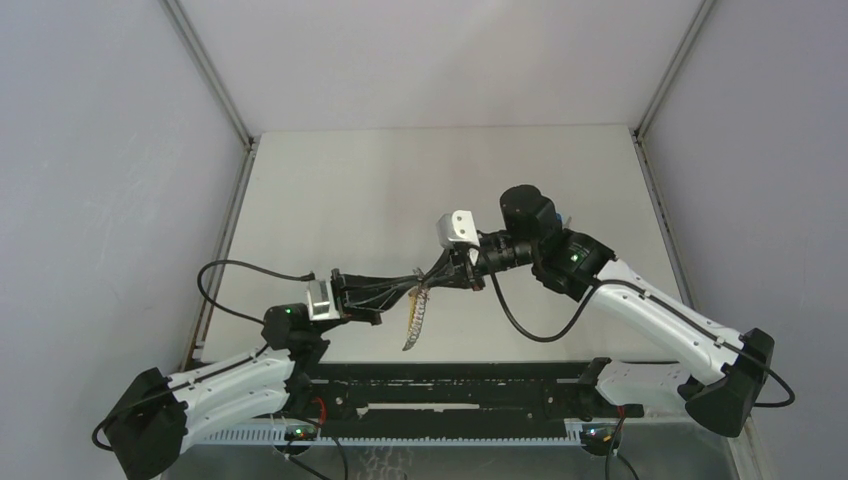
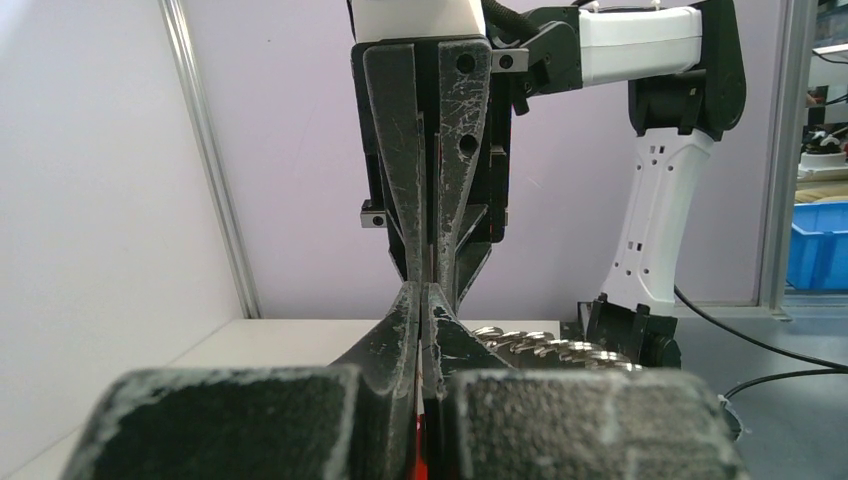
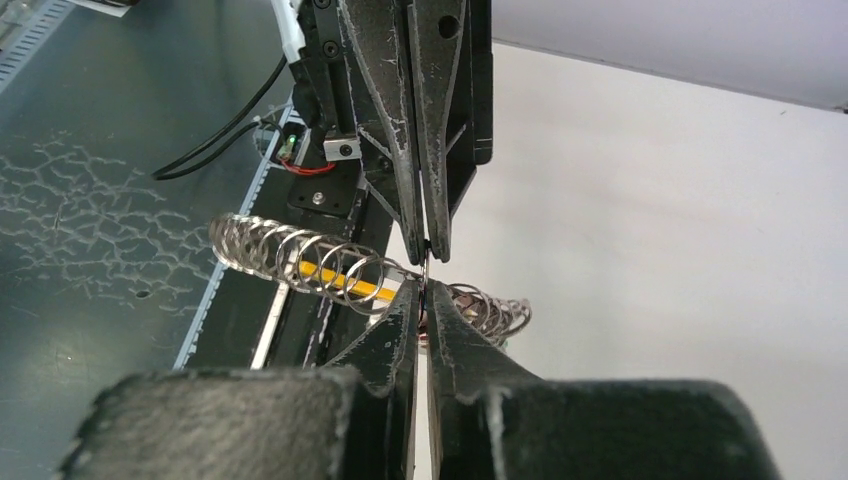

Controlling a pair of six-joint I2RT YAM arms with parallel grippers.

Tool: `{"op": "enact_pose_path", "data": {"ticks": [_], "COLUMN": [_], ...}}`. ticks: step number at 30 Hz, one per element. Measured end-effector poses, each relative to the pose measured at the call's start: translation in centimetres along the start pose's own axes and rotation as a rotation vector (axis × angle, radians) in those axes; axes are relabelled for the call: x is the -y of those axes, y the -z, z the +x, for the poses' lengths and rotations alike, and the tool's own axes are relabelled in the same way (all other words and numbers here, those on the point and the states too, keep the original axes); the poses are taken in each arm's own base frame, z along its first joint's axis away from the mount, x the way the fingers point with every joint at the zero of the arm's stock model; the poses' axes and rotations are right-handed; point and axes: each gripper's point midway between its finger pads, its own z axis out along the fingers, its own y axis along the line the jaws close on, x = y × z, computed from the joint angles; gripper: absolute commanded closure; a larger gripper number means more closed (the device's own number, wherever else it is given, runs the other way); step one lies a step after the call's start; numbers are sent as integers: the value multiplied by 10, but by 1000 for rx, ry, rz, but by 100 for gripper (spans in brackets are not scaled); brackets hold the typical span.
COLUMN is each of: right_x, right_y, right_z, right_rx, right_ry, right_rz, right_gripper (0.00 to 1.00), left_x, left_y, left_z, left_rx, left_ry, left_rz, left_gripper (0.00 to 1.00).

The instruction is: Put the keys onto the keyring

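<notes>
The keyring [image 1: 413, 320] is a chain of thin metal rings hanging above the table from the spot where both grippers meet tip to tip. My left gripper [image 1: 418, 287] reaches in from the left and is shut on its upper end. A red sliver [image 2: 419, 462] shows deep between its fingers. My right gripper [image 1: 445, 276] comes from the right and is shut on a thin ring at the same spot. In the right wrist view the keyring [image 3: 290, 250] runs across behind my right gripper [image 3: 425, 292], with a yellow section [image 3: 345, 282]. The keys are hidden.
A white table [image 1: 400, 180] lies between grey walls. A black rail [image 1: 450, 385] runs along the near edge between the arm bases. A black cable [image 1: 530, 325] loops under the right arm. A blue bin [image 2: 820, 245] stands beyond the table.
</notes>
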Motion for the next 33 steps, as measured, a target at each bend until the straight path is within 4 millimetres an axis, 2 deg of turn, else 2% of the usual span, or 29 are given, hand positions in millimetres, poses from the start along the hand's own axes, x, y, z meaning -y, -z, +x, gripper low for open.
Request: {"op": "enact_pose_path", "data": {"ticks": [6, 9, 13, 19, 27, 33], "right_x": [3, 2, 7, 4, 3, 0], "right_y": [3, 12, 18, 16, 17, 23], "right_z": [12, 23, 26, 42, 68, 66], "right_rx": [-55, -144, -254, -458, -672, -717], "right_ry": [-35, -81, -105, -128, -137, -116], "right_rz": [36, 58, 80, 57, 35, 33], "right_gripper": [100, 100, 100, 100, 100, 100], "left_x": [1, 1, 0, 0, 0, 0], "left_y": [8, 13, 23, 28, 28, 30], "left_z": [8, 11, 25, 49, 68, 79], "left_rx": [-42, -79, -176, -314, -392, -427], "left_ry": [14, 1, -10, 8, 49, 72], "left_rz": [-13, -22, -34, -17, -2, 5], "left_gripper": [84, 75, 68, 65, 65, 67]}}
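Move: Both my fingertips already pinch the same small steel ring of the keyring, about 1 cm to the right of my left hand's point and about 1 cm to the left of my right hand's, level with both. From my right hand, the numbered band with its row of rings hangs about 6 cm back, 1 cm left and 4 cm below; its yellow strip lies about 4 cm back, 1 cm left and 5 cm below. I open my left fingers about a third, letting go of the small ring, and sink that hand about 8 cm while its raised fingers tip some 25 degrees towards level. My right hand keeps its pinch and carries the keyring about 6 cm down and 3 to 4 cm right, rolling some 40 degrees so its fingers point steeply down. ##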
